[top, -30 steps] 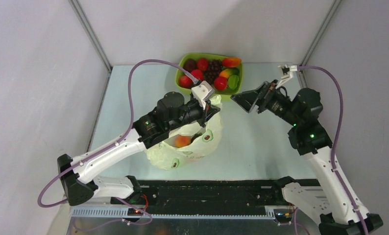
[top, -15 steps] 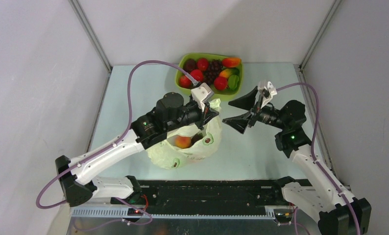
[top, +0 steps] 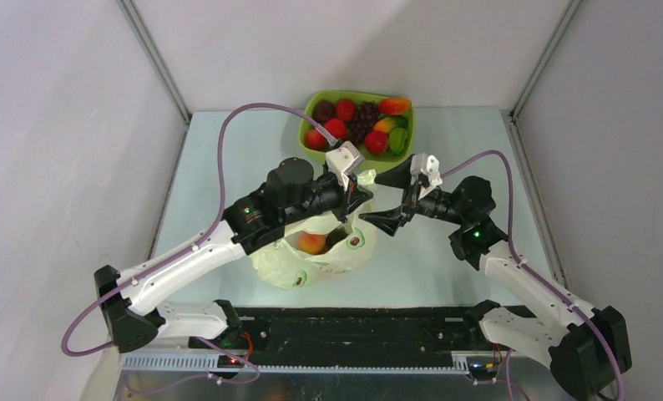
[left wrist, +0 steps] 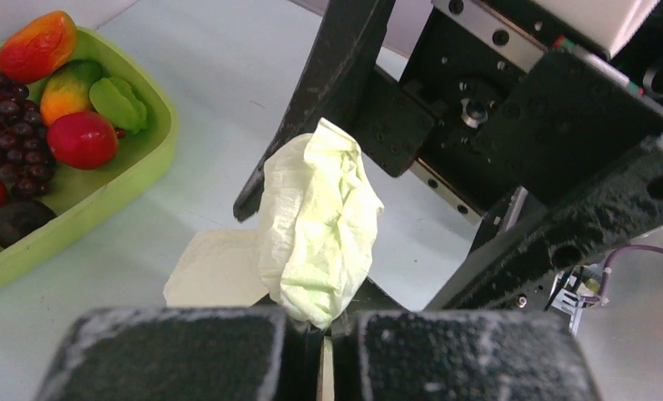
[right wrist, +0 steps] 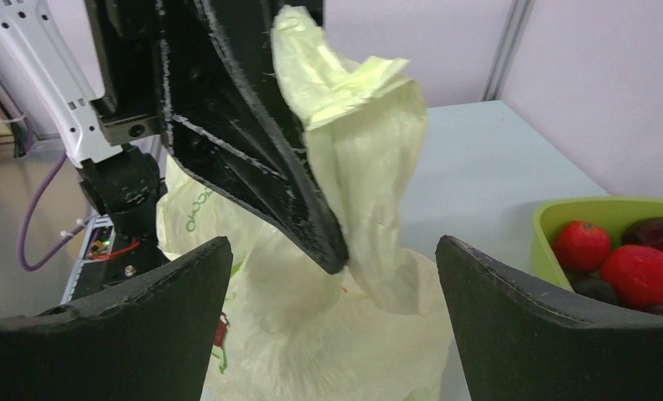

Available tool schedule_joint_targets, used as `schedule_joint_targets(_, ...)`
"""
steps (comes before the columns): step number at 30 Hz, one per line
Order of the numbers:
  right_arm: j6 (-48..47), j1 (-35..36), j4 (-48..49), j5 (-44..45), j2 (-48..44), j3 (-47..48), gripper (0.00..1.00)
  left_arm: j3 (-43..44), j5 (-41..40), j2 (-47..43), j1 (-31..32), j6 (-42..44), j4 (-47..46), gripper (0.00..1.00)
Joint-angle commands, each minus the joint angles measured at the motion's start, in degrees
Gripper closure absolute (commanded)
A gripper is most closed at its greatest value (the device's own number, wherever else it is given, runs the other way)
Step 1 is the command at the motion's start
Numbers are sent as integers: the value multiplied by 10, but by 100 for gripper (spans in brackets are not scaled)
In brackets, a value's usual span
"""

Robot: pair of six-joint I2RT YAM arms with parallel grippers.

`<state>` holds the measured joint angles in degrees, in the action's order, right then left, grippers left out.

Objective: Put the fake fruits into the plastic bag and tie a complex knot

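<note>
The pale yellow-green plastic bag (top: pixel 299 266) sits mid-table with an orange-pink peach (top: pixel 311 242) showing inside. My left gripper (left wrist: pixel 324 322) is shut on a bunched handle (left wrist: pixel 320 221) of the bag and holds it up above the bag's right side. My right gripper (top: pixel 388 198) stands wide open just right of that handle, one finger on each side of it, apart from it. In the right wrist view the handle (right wrist: pixel 357 142) rises between my right gripper's (right wrist: pixel 332 242) fingers, beside a left finger (right wrist: pixel 236 125). More fake fruits (top: pixel 345 109) lie in the tray. No knot is in view.
The lime-green tray (top: pixel 307 113) stands at the back, just behind both grippers, holding red apples (right wrist: pixel 641 271), purple grapes (left wrist: pixel 2 125) and other fruits. A beige patch (left wrist: pixel 215 267) of the bag shows under the handle. Grey walls close in left, right and behind.
My right arm has swung in from the right toward the bag, its open fingers now straddling the raised handle. The left gripper has kept its hold in place.
</note>
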<state>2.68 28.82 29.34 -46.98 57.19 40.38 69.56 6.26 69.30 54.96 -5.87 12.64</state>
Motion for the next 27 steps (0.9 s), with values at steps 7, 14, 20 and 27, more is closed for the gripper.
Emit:
schedule_joint_targets(7, 37, 48, 100, 36, 11, -25, 10, 9, -31, -26, 0, -28, -49, 100)
schedule_joint_targets(14, 51, 62, 110, 111, 7, -45, 26, 4, -35, -28, -6, -37, -58, 100)
schedule_joint_targets(20, 70, 67, 144, 130, 11, -47, 36, 0, -28, -26, -8, -43, -65, 100)
schedule_joint_targets(27, 84, 75, 166, 151, 25, -47, 53, -2, -26, -27, -9, -47, -70, 100)
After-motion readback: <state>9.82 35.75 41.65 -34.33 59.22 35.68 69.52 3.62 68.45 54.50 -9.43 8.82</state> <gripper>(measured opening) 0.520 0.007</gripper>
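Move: The gathered neck of the plastic bag stands about 3 cm to the left of the open right hand and 2 cm ahead, about level with it. From the left hand, which already pinches the gathered plastic, that free stretch of neck hangs straight down, some 3 cm below. From the right hand, the peach in the bag lies 3 cm back, 13 cm left and 22 cm below. The green fruit basket is 34 cm ahead, 1 cm left and 26 cm lower. The left fingers keep their pinch on the gathered bag top and lift it about 2 cm, easing a little forward. Meanwhile the right hand works about 2 cm left towards the neck under them, first drawing back some 1.5 cm and then coming forward again. It rolls slightly as its wide-open fingers close to about half, one on each side of the neck. ##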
